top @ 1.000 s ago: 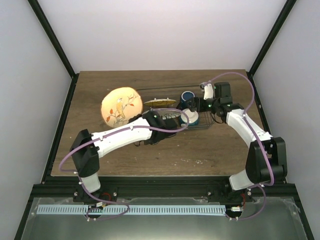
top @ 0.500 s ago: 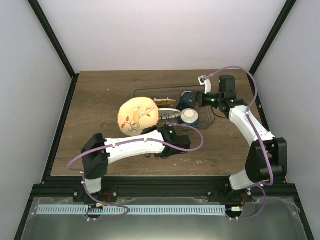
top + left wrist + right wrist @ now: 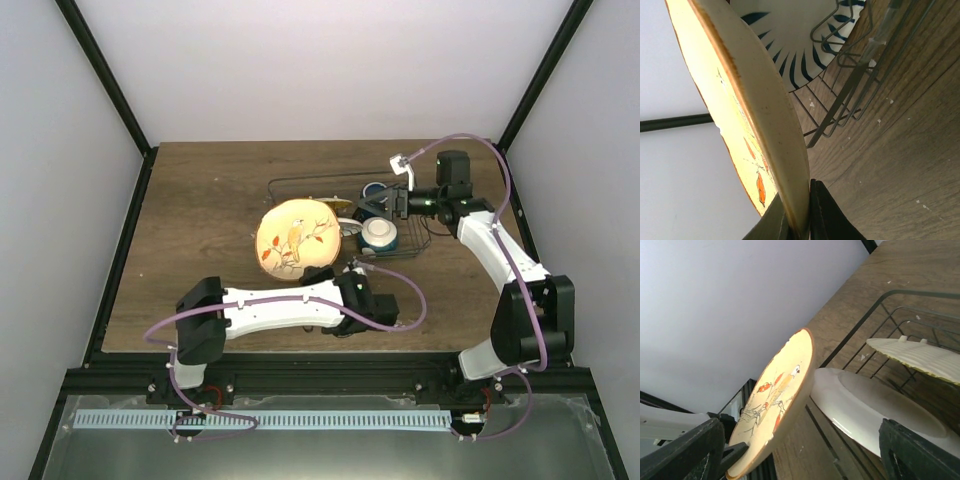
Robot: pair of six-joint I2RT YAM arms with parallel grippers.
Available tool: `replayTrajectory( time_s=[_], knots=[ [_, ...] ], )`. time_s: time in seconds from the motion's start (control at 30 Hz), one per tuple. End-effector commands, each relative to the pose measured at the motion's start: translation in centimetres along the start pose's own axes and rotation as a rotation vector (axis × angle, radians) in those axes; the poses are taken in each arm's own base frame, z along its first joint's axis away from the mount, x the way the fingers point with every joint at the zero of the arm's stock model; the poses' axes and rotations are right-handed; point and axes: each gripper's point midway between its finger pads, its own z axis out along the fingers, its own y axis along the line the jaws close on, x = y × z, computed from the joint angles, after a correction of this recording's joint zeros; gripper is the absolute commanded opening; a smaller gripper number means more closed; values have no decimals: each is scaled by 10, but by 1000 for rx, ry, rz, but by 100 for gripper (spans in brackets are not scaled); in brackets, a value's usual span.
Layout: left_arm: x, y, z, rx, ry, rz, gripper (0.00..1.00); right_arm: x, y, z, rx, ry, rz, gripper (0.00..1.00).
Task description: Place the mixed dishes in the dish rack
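Observation:
My left gripper [image 3: 330, 272] is shut on the lower rim of the tan painted plate [image 3: 297, 240]. It holds the plate on edge at the near left corner of the wire dish rack [image 3: 412, 246]. In the left wrist view the pads [image 3: 827, 215] pinch the plate [image 3: 755, 110], with the white black-striped plate [image 3: 785, 45] behind it in the rack [image 3: 840, 102]. The orange-yellow plate [image 3: 335, 204], cream bowl [image 3: 380, 235] and dark blue cup [image 3: 375, 190] sit in the rack. My right gripper [image 3: 388, 205] is open and empty over the rack. Its view shows the tan plate [image 3: 775, 405], a white plate [image 3: 875, 405] and the orange-yellow plate [image 3: 915, 357].
The rack stands at the back middle-right of the wooden table [image 3: 200, 200]. A black frame post [image 3: 105, 90] runs up each side, with white walls around. The left arm [image 3: 280, 305] lies across the table's front.
My left gripper has carried the tan plate rightward and nearer, from the table's left to the rack's near left corner. My right gripper has risen and moved a little left over the rack.

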Motion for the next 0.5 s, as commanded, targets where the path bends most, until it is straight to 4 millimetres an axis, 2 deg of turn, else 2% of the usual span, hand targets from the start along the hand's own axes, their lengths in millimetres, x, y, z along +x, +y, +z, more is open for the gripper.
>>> replayTrajectory(
  time_s=[0.0, 0.17, 0.47],
  knots=[
    [-14, 8, -16, -75, -72, 38, 0, 4, 25, -3, -68, 22, -10, 85],
    [-27, -2, -33, -91, -127, 85, 0, 18, 31, 2, -77, 54, 16, 85],
    [-45, -5, -52, -112, -191, 114, 0, 44, 33, 11, -67, 101, 54, 85]
  ],
)
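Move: The left hand already holds the bird plate by its near edge. From this hand, the open right gripper it is being taken to lies about 11 cm ahead, 11 cm to the right and some 7 cm higher. From the right hand, the bird plate's middle is roughly 13 cm left, 5 cm back and 3 cm lower. In the rack below the right hand, the striped plate stands about 3 cm left and level fore and aft, 15 cm down; the bowl sits 3 cm back, 2 cm right and 18 cm down. Keeping its pinch on the bird plate's near edge, the left hand carries it about 5 cm to the right and a little back in front of the rack, turning some 10 degrees clockwise. The right hand, fingers still wide open, draws back about 4 cm and slightly left over the rack towards the plate's right rim, sinking a little late on. ##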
